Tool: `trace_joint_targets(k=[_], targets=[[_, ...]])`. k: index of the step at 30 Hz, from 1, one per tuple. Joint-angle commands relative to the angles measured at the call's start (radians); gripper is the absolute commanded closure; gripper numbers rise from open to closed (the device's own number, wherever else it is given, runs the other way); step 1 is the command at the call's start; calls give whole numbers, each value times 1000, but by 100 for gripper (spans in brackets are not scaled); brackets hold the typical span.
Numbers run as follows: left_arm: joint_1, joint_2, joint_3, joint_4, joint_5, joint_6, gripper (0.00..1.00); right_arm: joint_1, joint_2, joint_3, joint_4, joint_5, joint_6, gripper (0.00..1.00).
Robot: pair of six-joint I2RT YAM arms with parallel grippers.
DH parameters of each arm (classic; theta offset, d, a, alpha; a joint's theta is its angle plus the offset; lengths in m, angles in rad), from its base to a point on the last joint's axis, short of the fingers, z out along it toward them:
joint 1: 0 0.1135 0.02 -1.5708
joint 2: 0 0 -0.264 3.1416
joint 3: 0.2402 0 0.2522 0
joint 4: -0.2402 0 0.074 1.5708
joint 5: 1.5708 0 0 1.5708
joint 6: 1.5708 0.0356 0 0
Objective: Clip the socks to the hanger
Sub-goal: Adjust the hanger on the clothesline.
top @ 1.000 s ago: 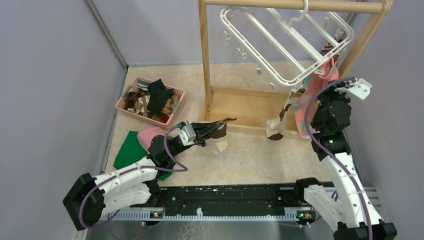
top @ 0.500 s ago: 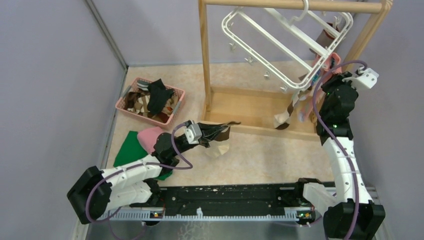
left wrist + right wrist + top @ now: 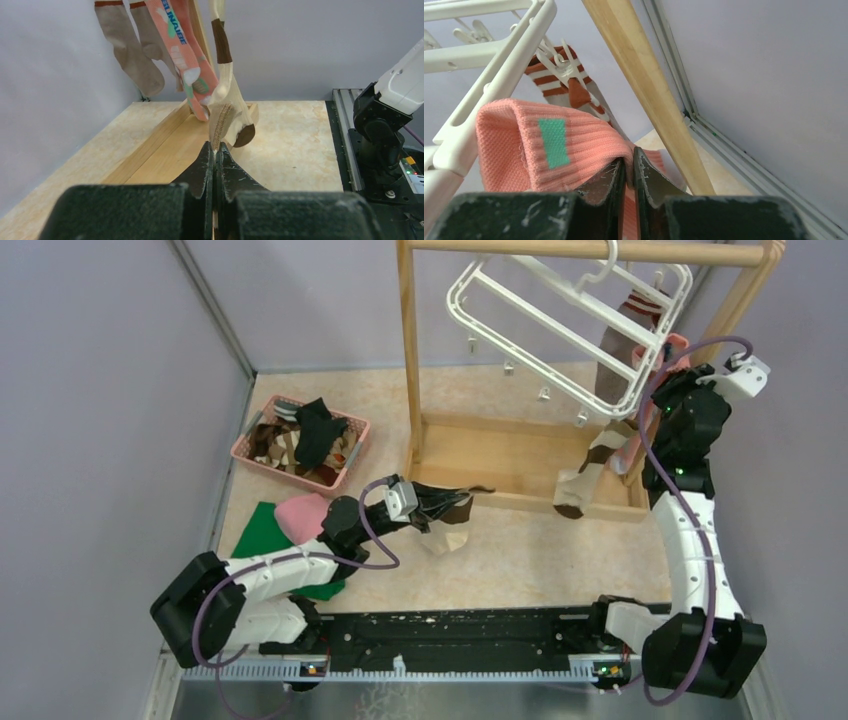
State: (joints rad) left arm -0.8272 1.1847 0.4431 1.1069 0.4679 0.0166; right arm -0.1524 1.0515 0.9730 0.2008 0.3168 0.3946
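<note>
The white hanger (image 3: 560, 325) hangs tilted from the wooden stand's top bar, its rim close in the right wrist view (image 3: 499, 75). A grey-brown sock (image 3: 615, 360) with a red-white striped cuff (image 3: 555, 80) is held in a clip. My right gripper (image 3: 666, 390) is shut on the cuff of the salmon pink sock (image 3: 554, 145), right beside the hanger's rim. A brown-cream sock (image 3: 580, 475) dangles below the rim. My left gripper (image 3: 432, 504) is well above the table, shut on another brown-cream sock (image 3: 220, 120), left of the hanging ones (image 3: 182, 55).
The wooden stand (image 3: 408, 360) has a base tray (image 3: 500, 455) under the hanger and a slanted post (image 3: 644, 85) just right of my right gripper. A pink basket (image 3: 352, 455) of socks sits at the back left. Green cloth (image 3: 262, 535) and pink cloth (image 3: 300, 515) lie near the left arm.
My right gripper has moved toward the back with the salmon sock, and the hanger has swung with it. The left gripper has shifted right with its sock.
</note>
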Motion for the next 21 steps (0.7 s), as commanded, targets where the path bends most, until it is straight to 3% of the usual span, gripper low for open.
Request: trace_joint_targets(k=[1,10,15,21], targets=[[1,20,46,87,43,-15,100,-22,63,93,62,-44,29,91],[2,55,60,95,52,-29,100,-22,147,150,57,-135,2,86],[1,68,64,98,62,-46,100,-22,44,55,84,-209,-16,59],[2,96,85,101,84,-51,100,-22,-125,-29,33,-198,-45,43]])
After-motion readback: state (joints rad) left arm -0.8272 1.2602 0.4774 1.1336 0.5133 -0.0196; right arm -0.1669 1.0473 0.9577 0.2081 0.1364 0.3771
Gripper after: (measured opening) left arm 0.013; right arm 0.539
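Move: The right hand still pinches the pink sock's cuff beside the hanger, whose middle lies about 10 cm ahead, 15 cm left and 5 cm above. The right wooden post stands some 6 cm ahead and 5 cm right; the cream-brown sock hangs roughly 8 cm back, 10 cm left and 9 cm lower. From the left hand the hanger's middle is about 27 cm ahead, 17 cm right and 15 cm up. Right hand carries the pinched pink sock 4 cm forward, then lets go, drawing 3 cm back and left. ##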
